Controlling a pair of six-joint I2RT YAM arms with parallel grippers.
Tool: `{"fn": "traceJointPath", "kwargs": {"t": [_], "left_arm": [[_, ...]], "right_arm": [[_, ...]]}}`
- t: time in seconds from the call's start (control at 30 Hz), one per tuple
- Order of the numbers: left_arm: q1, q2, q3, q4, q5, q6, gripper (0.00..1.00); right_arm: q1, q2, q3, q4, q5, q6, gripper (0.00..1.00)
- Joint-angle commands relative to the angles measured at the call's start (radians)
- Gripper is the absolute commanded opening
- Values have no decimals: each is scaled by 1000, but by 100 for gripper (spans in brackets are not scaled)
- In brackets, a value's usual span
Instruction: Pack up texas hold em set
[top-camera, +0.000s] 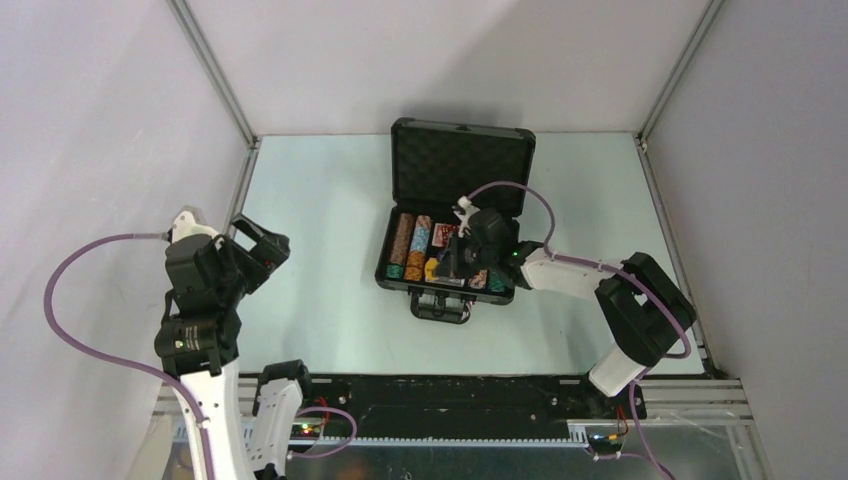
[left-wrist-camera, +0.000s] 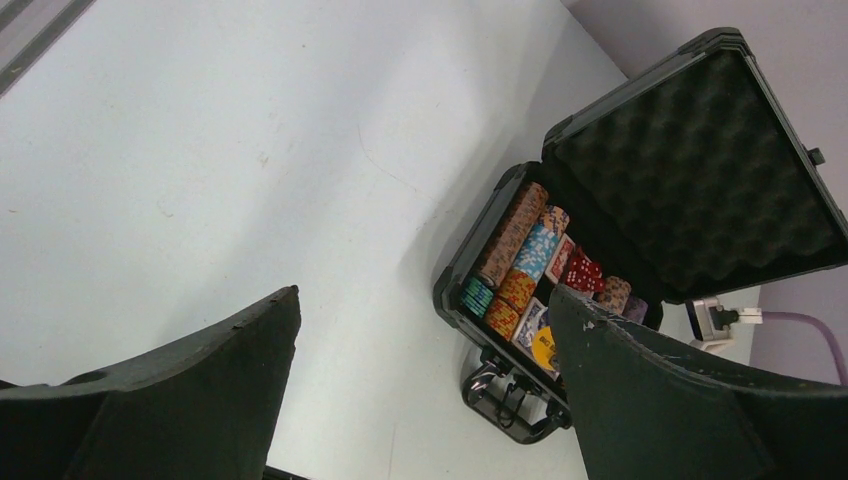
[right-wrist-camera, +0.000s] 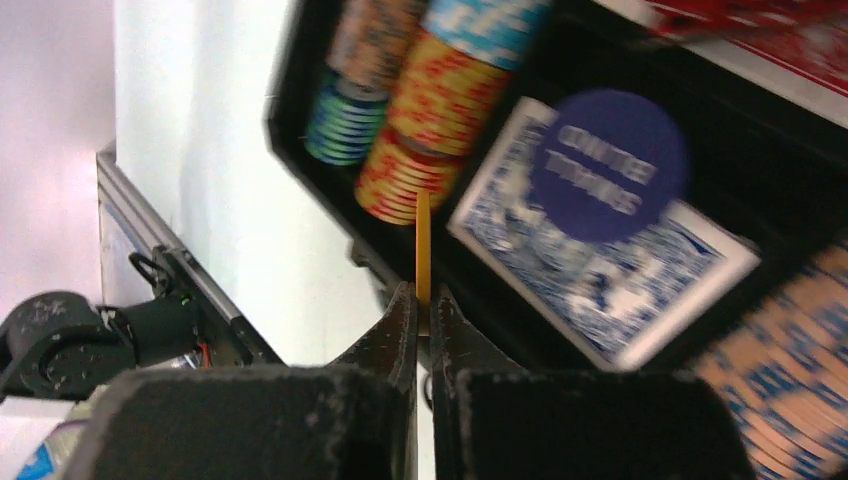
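The black case (top-camera: 384, 270) lies open mid-table, its foam-lined lid (top-camera: 460, 165) standing up at the back. Rows of striped poker chips (top-camera: 404, 243) fill its left side. My right gripper (right-wrist-camera: 424, 300) is shut on a thin yellow round button (right-wrist-camera: 423, 245), held edge-on just above the case's front edge. Beside it a blue round button (right-wrist-camera: 608, 165) rests on a blue-backed card deck (right-wrist-camera: 640, 285). The left wrist view shows red dice (left-wrist-camera: 583, 272) and the yellow button (left-wrist-camera: 543, 347) inside. My left gripper (left-wrist-camera: 422, 300) hangs open and empty, well left of the case.
The case's handle (top-camera: 441, 307) sticks out toward the arm bases. A black rail (top-camera: 450, 395) runs along the near table edge. Grey walls and metal posts enclose the table. My right arm (top-camera: 600, 285) reaches in from the right.
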Motion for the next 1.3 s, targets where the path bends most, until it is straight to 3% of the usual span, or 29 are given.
{"fn": "traceJointPath", "kwargs": {"t": [0.0, 0.63, 0.9, 1.27], "left_arm": [[0, -13, -3, 36, 24, 11, 98], [0, -22, -28, 48, 35, 9, 98], [1, -28, -30, 47, 40, 9, 98], [1, -28, -30, 49, 45, 4, 98]], "right_arm": [[-87, -64, -61, 67, -39, 110, 0], [-151, 31, -65, 166, -45, 157, 0], [-152, 37, -62, 148, -43, 154, 28], [-145, -56, -62, 18, 46, 102, 39]]}}
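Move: The right hand holds the yellow Big Blind button on edge above the near-left part of the case; the purple Little Blind button it is going to lies about 4 cm ahead, 2 cm to the right and 4 cm below. Under that is the blue card deck, its middle 1 cm ahead and 1 cm right of the hand; the orange chip stack is 6 cm left and 1 cm ahead, the red dice 9 cm ahead and 3 cm right. From the left hand the purple button is roughly 11 cm ahead, 35 cm right and 23 cm down. Rightward and a little down first, then forward, the right hand brings the yellow button over the purple one on the blue deck, about 4 cm each way and 2 cm lower, turning some 15 degrees clockwise and tipping slightly down. After easing to a stop, the fingers open to over a third and unclamp the yellow button, while the hand creeps slightly right and down. ##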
